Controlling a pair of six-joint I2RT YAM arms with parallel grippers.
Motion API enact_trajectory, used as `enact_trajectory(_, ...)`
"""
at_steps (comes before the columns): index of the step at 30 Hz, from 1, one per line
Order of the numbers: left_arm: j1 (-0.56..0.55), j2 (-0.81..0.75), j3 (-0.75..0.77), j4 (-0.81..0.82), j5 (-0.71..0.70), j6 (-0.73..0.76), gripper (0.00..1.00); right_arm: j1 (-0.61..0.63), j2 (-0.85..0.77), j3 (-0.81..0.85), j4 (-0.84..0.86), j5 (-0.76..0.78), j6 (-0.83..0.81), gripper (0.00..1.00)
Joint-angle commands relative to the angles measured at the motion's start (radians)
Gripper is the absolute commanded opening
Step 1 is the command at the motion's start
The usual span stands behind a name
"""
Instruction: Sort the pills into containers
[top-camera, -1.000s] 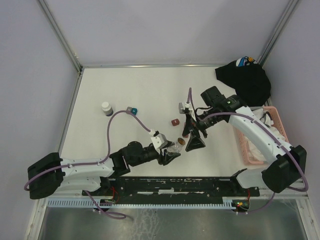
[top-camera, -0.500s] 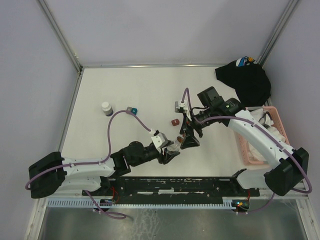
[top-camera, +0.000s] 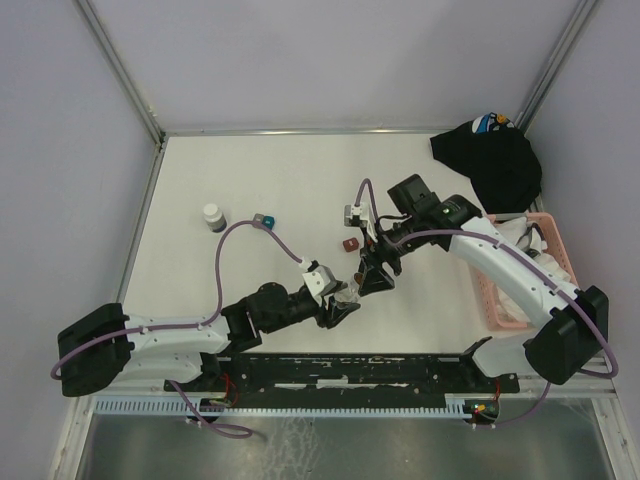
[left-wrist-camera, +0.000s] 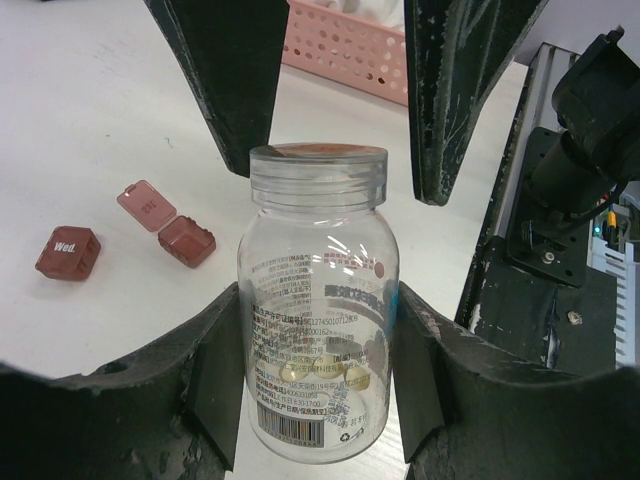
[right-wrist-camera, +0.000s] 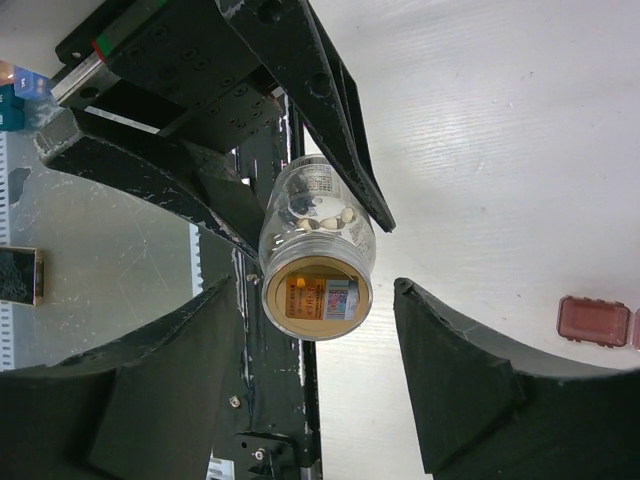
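Note:
My left gripper (left-wrist-camera: 316, 310) is shut on a clear vial (left-wrist-camera: 318, 300) with an amber top (right-wrist-camera: 318, 297), holding it by the body. Pale yellow pills (left-wrist-camera: 345, 372) lie inside it. My right gripper (right-wrist-camera: 318, 335) is open, its fingers (left-wrist-camera: 232, 70) standing on either side of the vial's top with a gap on one side. In the top view the vial (top-camera: 352, 291) sits between the left gripper (top-camera: 340, 306) and the right gripper (top-camera: 372, 279). A shut dark-red box marked "Wed." (left-wrist-camera: 67, 252) and an open one (left-wrist-camera: 170, 226) lie on the table beside them.
A pink slatted basket (top-camera: 497, 296) stands at the right edge, with a black cloth (top-camera: 490, 160) behind it. A white-capped bottle (top-camera: 213, 217) and a small teal cube (top-camera: 263, 220) sit at the left. A dark-red box (top-camera: 350, 244) lies just beyond the right gripper.
My right gripper has moved left and toward the vial's top, and its jaws have narrowed around it. The left gripper and the vial have stayed put.

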Motion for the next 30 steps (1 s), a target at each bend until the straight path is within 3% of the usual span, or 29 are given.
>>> enact_trajectory(1,-0.001,0.001,0.032,0.060,-0.006,-0.018,0.03,0.008,-0.002,0.020,0.022,-0.021,0.014,0.70)
enact_trajectory(9,-0.001,0.000,0.030,0.060,-0.005,-0.019,0.03,0.008,0.003,0.025,0.018,-0.036,0.015,0.56)
enact_trajectory(17,0.000,-0.018,0.013,0.064,0.062,-0.017,0.03,0.009,0.000,0.040,-0.045,-0.117,-0.083,0.28)
enact_trajectory(23,0.041,-0.031,-0.006,0.055,0.275,-0.084,0.03,0.010,-0.092,-0.026,-0.115,-0.190,-0.386,0.24)
enact_trajectory(26,0.102,0.007,-0.006,0.089,0.457,-0.150,0.03,0.011,-0.160,-0.107,-0.126,-0.199,-0.637,0.23)
enact_trajectory(30,0.127,0.064,0.016,0.102,0.572,-0.177,0.03,0.010,-0.204,-0.166,-0.188,-0.177,-0.927,0.22)
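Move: The left gripper already holds the clear pill bottle, its gold lid about 3 cm to the right, 2 cm ahead and 3 cm above that hand. The right gripper's half-closed fingers already straddle the lid, practically at its hand point. From the right hand, some 19 cm below, the open red box lies 2 cm ahead and 3 cm right, its loose cover 6 cm ahead and 4 cm right, and the closed red box 8 cm ahead and 2 cm left. Keep the bottle still in the left gripper and close the right fingers until they pinch the gold lid. Then twist: roll the right hand some 30 degrees counter-clockwise as seen from behind it looking at the lid, while the left turns the bottle about 15 degrees the opposite way, both hands drawing back about 4 cm, away from the red boxes. ##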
